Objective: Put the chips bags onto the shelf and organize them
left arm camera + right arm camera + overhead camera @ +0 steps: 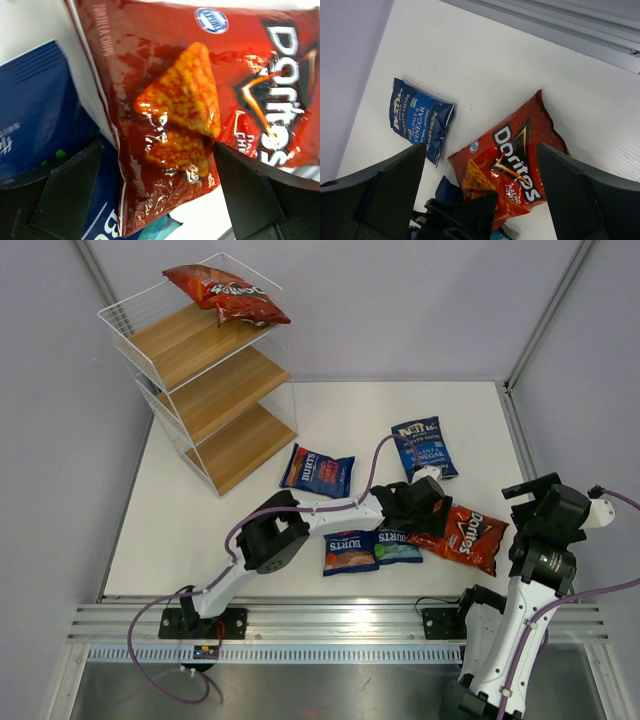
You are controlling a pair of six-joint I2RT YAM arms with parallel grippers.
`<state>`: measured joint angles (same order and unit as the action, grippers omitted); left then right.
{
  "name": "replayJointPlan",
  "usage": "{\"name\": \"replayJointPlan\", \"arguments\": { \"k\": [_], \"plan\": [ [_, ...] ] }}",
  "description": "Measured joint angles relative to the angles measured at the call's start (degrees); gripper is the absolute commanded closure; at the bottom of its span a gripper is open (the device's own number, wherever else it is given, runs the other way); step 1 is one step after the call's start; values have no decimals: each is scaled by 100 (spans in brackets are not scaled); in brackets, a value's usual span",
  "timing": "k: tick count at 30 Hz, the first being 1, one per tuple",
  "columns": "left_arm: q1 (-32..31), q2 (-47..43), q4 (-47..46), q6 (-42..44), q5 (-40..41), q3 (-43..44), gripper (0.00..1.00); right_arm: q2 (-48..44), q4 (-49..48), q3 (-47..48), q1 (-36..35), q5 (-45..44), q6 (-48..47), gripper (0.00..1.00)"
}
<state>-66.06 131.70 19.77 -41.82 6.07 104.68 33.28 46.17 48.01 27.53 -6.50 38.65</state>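
Observation:
A red Doritos bag [465, 537] lies flat on the white table to the right of centre. My left gripper [426, 516] hangs low over its near-left corner. In the left wrist view the Doritos bag [190, 100] fills the frame and the left gripper [160, 200] is open, one finger on each side of the bag's corner. My right gripper [528, 490] is open, high above the table's right side, looking down on the same Doritos bag [515, 155]. A second red Doritos bag [226, 293] lies on top of the shelf [215, 390].
A blue Kettle bag [424, 446] lies behind the left gripper. One blue Burts bag [317, 471] sits near the shelf and two others [349, 551] [398, 545] lie under the left arm. Grey walls close in both sides.

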Motion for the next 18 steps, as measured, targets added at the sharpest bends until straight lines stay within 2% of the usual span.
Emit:
{"name": "replayJointPlan", "arguments": {
  "k": [3, 5, 6, 8, 9, 12, 13, 16, 18],
  "plan": [
    [7, 212, 188, -7, 125, 339, 3, 0, -4, 0, -15, 15, -2, 1],
    [7, 503, 310, -7, 127, 761, 7, 0, -2, 0, -31, 13, -2, 0],
    [7, 625, 317, -9, 120, 903, 18, 0, -4, 0, -46, 13, -4, 0],
    [7, 717, 269, -42, 76, 1032, 31, 0, -4, 0, -76, 11, -9, 0],
    [7, 730, 267, -63, 39, 1032, 46, 0, -4, 2, -92, 9, -17, 1],
    [7, 748, 188, -157, -42, 999, 65, 0, -7, 13, -131, 2, -35, 0],
    [7, 737, 98, -175, -46, 960, 75, 0, -2, 20, -142, 2, -44, 0],
    [20, 389, -450, -267, -63, 304, 91, 0, -13, 20, -173, 2, -50, 1],
    [48, 2, -710, -328, -94, -256, 96, -4, -44, 20, -177, 13, -66, 0]
  ]
}}
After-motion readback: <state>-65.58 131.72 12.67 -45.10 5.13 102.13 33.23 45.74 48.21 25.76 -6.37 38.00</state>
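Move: The left hand is open just over the left end of the red Doritos bag, whose middle lies roughly 6 cm to its right, 3 cm back and 3 cm below. The green-lettered Burts bag is about 9 cm to its left and 2 cm back, the red-lettered Burts bag some 19 cm left and 3 cm back; the salt & vinegar bag is about 17 cm ahead and 2 cm left. From the right hand the Doritos bag is some 8 cm left, level with it, 20 cm below. Rightward, a little forward and down, the left hand pushes about 3 cm farther onto the left end of the Doritos bag with its fingers wide. There it shuts them almost fully, pinching the film, and then starts back left and up by some 1.5 cm with the grip kept. ##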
